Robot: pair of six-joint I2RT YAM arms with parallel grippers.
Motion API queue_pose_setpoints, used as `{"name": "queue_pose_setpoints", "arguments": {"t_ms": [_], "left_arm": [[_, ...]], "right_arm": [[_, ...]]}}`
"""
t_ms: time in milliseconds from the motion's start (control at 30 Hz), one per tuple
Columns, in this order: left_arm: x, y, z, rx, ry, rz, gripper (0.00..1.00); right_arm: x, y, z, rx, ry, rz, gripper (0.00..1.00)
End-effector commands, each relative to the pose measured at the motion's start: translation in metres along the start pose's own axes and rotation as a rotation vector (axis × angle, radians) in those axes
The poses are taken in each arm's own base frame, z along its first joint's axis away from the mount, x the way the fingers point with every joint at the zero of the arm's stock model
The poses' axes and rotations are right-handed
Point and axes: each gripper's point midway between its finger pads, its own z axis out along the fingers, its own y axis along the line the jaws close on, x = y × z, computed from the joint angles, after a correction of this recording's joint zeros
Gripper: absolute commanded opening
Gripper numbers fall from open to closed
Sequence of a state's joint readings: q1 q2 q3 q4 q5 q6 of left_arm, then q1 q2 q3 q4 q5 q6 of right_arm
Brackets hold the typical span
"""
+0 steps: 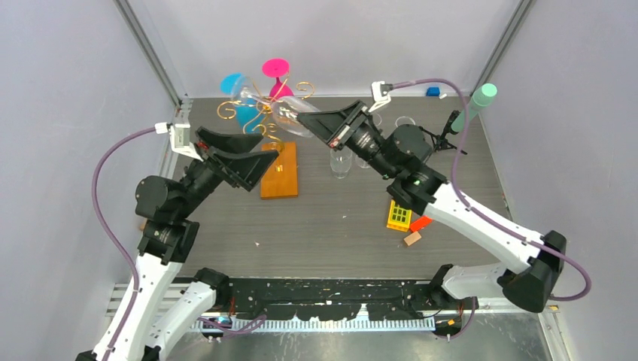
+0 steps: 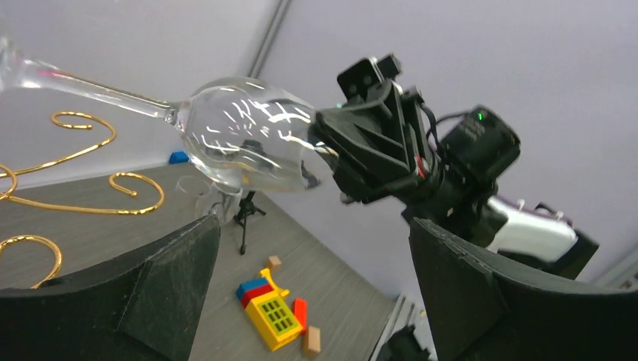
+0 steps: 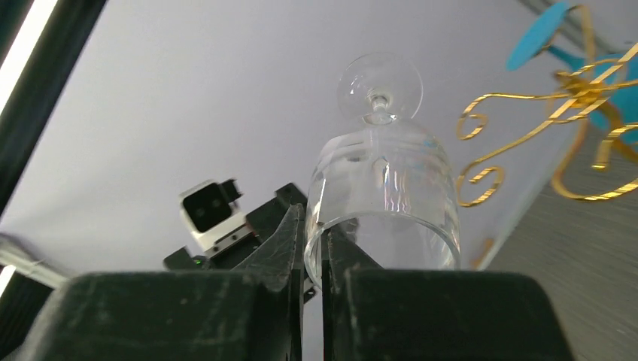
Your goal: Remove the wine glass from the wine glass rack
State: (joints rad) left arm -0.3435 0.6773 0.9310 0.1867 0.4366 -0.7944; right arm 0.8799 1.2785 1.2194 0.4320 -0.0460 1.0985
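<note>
A clear wine glass lies tilted in the air just right of the gold wire wine glass rack, its stem pointing toward the scrolls. My right gripper is shut on the rim of its bowl, one finger inside and one outside. In the left wrist view the bowl hangs above my left gripper, which is wide open and holds nothing. The left gripper sits below the glass, over the rack's orange-brown base.
A pink glass and a blue glass hang on the rack. Clear glasses stand on the table under the right arm. A black tripod with a mint tip stands far right. Toy blocks lie near the right arm.
</note>
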Motion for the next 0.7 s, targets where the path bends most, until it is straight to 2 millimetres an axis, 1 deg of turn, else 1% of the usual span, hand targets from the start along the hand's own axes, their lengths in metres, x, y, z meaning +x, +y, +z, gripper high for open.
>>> {"name": "queue_pose_setpoints", "arguments": {"t_ms": [0,33,67,100,133,167,200,233,267,300,333,367,400,433,467,500,533,567,600,633,667], "left_arm": [[0.007,-0.037,-0.017,0.169,0.094,0.194,1.00],[0.009,-0.040,-0.019,0.189,0.105,0.223,1.00],[0.012,-0.044,-0.022,0.218,0.120,0.247,1.00],[0.013,-0.048,-0.025,0.243,0.131,0.268,1.00],[0.015,-0.053,-0.028,0.269,0.140,0.294,1.00],[0.016,-0.056,-0.030,0.287,0.144,0.314,1.00],[0.017,-0.057,-0.032,0.297,0.147,0.329,1.00],[0.017,-0.057,-0.033,0.298,0.147,0.343,1.00],[0.017,-0.056,-0.034,0.291,0.144,0.358,1.00],[0.017,-0.054,-0.035,0.280,0.144,0.367,1.00],[0.017,-0.052,-0.035,0.269,0.142,0.379,1.00],[0.017,-0.049,-0.035,0.257,0.143,0.387,1.00],[0.017,-0.047,-0.035,0.246,0.143,0.390,1.00],[0.017,-0.045,-0.034,0.236,0.141,0.393,1.00],[0.017,-0.042,-0.033,0.225,0.141,0.394,1.00],[0.017,-0.038,-0.032,0.207,0.138,0.393,1.00],[0.017,-0.035,-0.031,0.191,0.137,0.392,1.00],[0.017,-0.032,-0.030,0.175,0.138,0.390,1.00],[0.017,-0.028,-0.029,0.159,0.141,0.385,1.00],[0.020,-0.024,-0.029,0.142,0.157,0.375,1.00],[0.022,-0.020,-0.028,0.129,0.172,0.370,1.00]], "right_arm": [[-0.028,0.005,-0.029,0.103,0.016,-0.151,0.00],[-0.033,0.009,-0.036,0.106,0.028,-0.190,0.00],[-0.025,0.003,-0.044,0.146,0.092,-0.203,0.00],[-0.026,0.005,-0.051,0.151,0.115,-0.250,0.00],[-0.018,0.007,-0.061,0.164,0.183,-0.264,0.00],[-0.015,0.007,-0.067,0.161,0.217,-0.311,0.00],[-0.006,0.010,-0.079,0.168,0.284,-0.320,0.00],[-0.002,0.007,-0.085,0.172,0.324,-0.363,0.00],[0.008,0.003,-0.099,0.198,0.395,-0.363,0.00],[0.011,-0.001,-0.106,0.207,0.432,-0.406,0.00],[0.016,-0.009,-0.119,0.254,0.486,-0.411,0.00],[0.017,-0.016,-0.125,0.279,0.511,-0.448,0.00],[0.018,-0.030,-0.137,0.349,0.548,-0.477,0.00],[0.016,-0.037,-0.142,0.389,0.557,-0.495,0.00],[0.013,-0.052,-0.153,0.477,0.577,-0.523,0.00],[0.009,-0.069,-0.165,0.578,0.589,-0.542,0.00],[0.005,-0.079,-0.168,0.631,0.595,-0.567,0.00],[-0.006,-0.096,-0.180,0.757,0.583,-0.599,0.00],[-0.012,-0.108,-0.182,0.832,0.573,-0.618,0.00],[-0.025,-0.122,-0.193,0.942,0.546,-0.656,0.00],[-0.027,-0.134,-0.195,1.002,0.551,-0.666,0.00]]}}
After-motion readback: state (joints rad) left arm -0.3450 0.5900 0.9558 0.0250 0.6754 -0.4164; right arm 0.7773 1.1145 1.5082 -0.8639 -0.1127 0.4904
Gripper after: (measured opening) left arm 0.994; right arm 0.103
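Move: The nearest standing wine glass, beside which there is room for the one still held, is about 11 cm ahead of the right hand, 9 cm to its right and 30 cm below; a second stands some 5 cm beyond that glass and 7 cm right of it. The rack's hub lies 11 cm ahead, 8 cm left and 10 cm down from the right hand. From the idle left hand, the nearest standing glass is roughly 15 cm ahead, 16 cm right and 27 cm lower. The wine glass, still pinched at the rim by the right fingers, is carried down about 13 cm and right some 11 cm, away from the rack towards the standing glasses, the hand drawing back about 5 cm after a brief start forward. The right wrist rolls some 55 degrees, swinging the fingers from upward-left to downward-left and the glass foot low. The left hand, empty and open, backs off roughly 5 cm, twisting. ##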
